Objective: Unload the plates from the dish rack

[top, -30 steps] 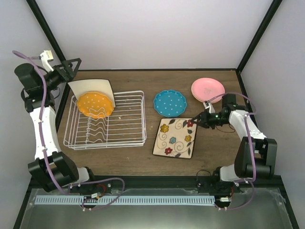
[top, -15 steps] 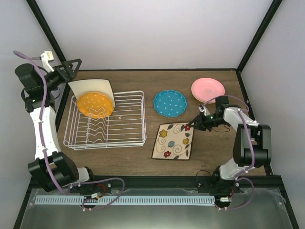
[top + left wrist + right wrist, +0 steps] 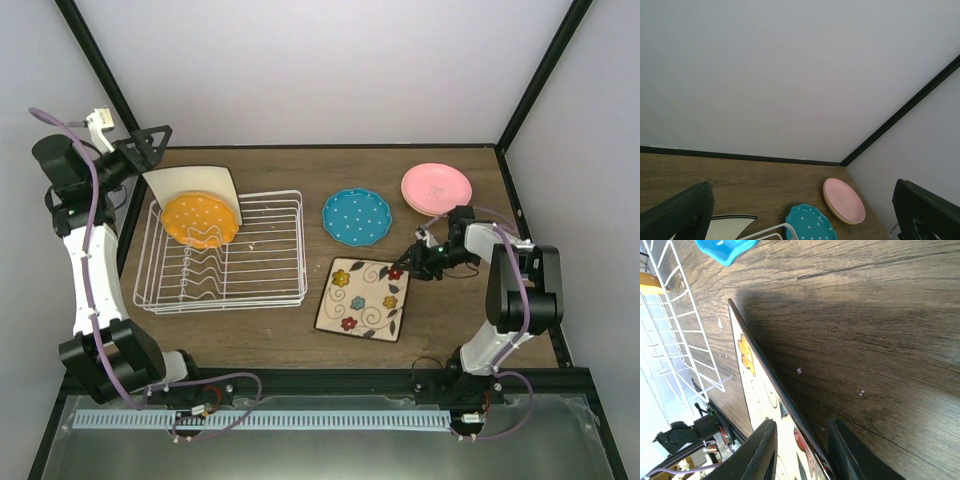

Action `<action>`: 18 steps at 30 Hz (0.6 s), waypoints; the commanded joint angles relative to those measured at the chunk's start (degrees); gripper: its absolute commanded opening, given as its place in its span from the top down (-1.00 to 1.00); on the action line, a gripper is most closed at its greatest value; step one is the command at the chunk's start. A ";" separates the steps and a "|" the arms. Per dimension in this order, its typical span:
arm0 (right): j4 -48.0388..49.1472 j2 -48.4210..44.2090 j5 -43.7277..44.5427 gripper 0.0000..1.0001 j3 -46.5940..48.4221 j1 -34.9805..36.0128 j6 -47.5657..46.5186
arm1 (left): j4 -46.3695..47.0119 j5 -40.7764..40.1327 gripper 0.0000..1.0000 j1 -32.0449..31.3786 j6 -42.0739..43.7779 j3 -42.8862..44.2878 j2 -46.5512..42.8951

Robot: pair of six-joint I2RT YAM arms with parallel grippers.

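Observation:
The flowered square plate (image 3: 362, 298) lies on the wooden table in front of the teal plate (image 3: 357, 216). My right gripper (image 3: 408, 262) is at its far right corner. In the right wrist view the plate's rim (image 3: 752, 375) runs between the parted fingers (image 3: 765, 450), with gaps on both sides. The white dish rack (image 3: 262, 262) holds a bright-orange dotted plate (image 3: 199, 219) and a plain cream square plate (image 3: 195, 180), both upright at its far left end. My left gripper (image 3: 150, 140) hangs open and empty above the rack's far left corner.
A pink plate (image 3: 436, 185) is stacked on a pale-orange one (image 3: 412, 203) at the far right, also visible with the teal plate (image 3: 810, 225) in the left wrist view. The black frame post (image 3: 530, 90) stands at the right back corner.
The flowered plate has shifted slightly left and toward the front. The right gripper's fingers have parted from its rim. The left arm has not moved.

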 commanded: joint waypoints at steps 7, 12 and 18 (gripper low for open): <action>0.15 0.69 3.84 0.14 2.08 0.30 0.33 | 0.82 1.21 -1.00 -0.32 0.69 -0.60 -1.13; 1.65 2.00 6.02 0.06 3.47 0.30 1.35 | 1.24 1.38 -1.00 -0.27 0.27 -0.77 -1.20; 2.68 3.88 11.45 -0.01 6.72 0.30 3.30 | 1.35 1.65 -1.00 -0.27 0.30 -1.05 -1.52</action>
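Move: The square flowered plate lies tilted with its far right corner between the right fingers. Its middle is about 8 cm left of that hand, 6 cm back and a few centimetres below. The blue plate is 10 cm ahead and 9 cm left of the right hand, the pink plate stack some 15 cm ahead and 7 cm right. From the high left hand, the flowered plate lies roughly 36 cm right, 19 cm back and 39 cm down. The flowered plate is let down onto the table at its far right corner: the right hand sinks about 2 cm while drawing off to the right about as far, curving slightly forward late on. Its already parted fingers open wider around the corner, and the wrist tips them some 10 degrees more steeply down. ##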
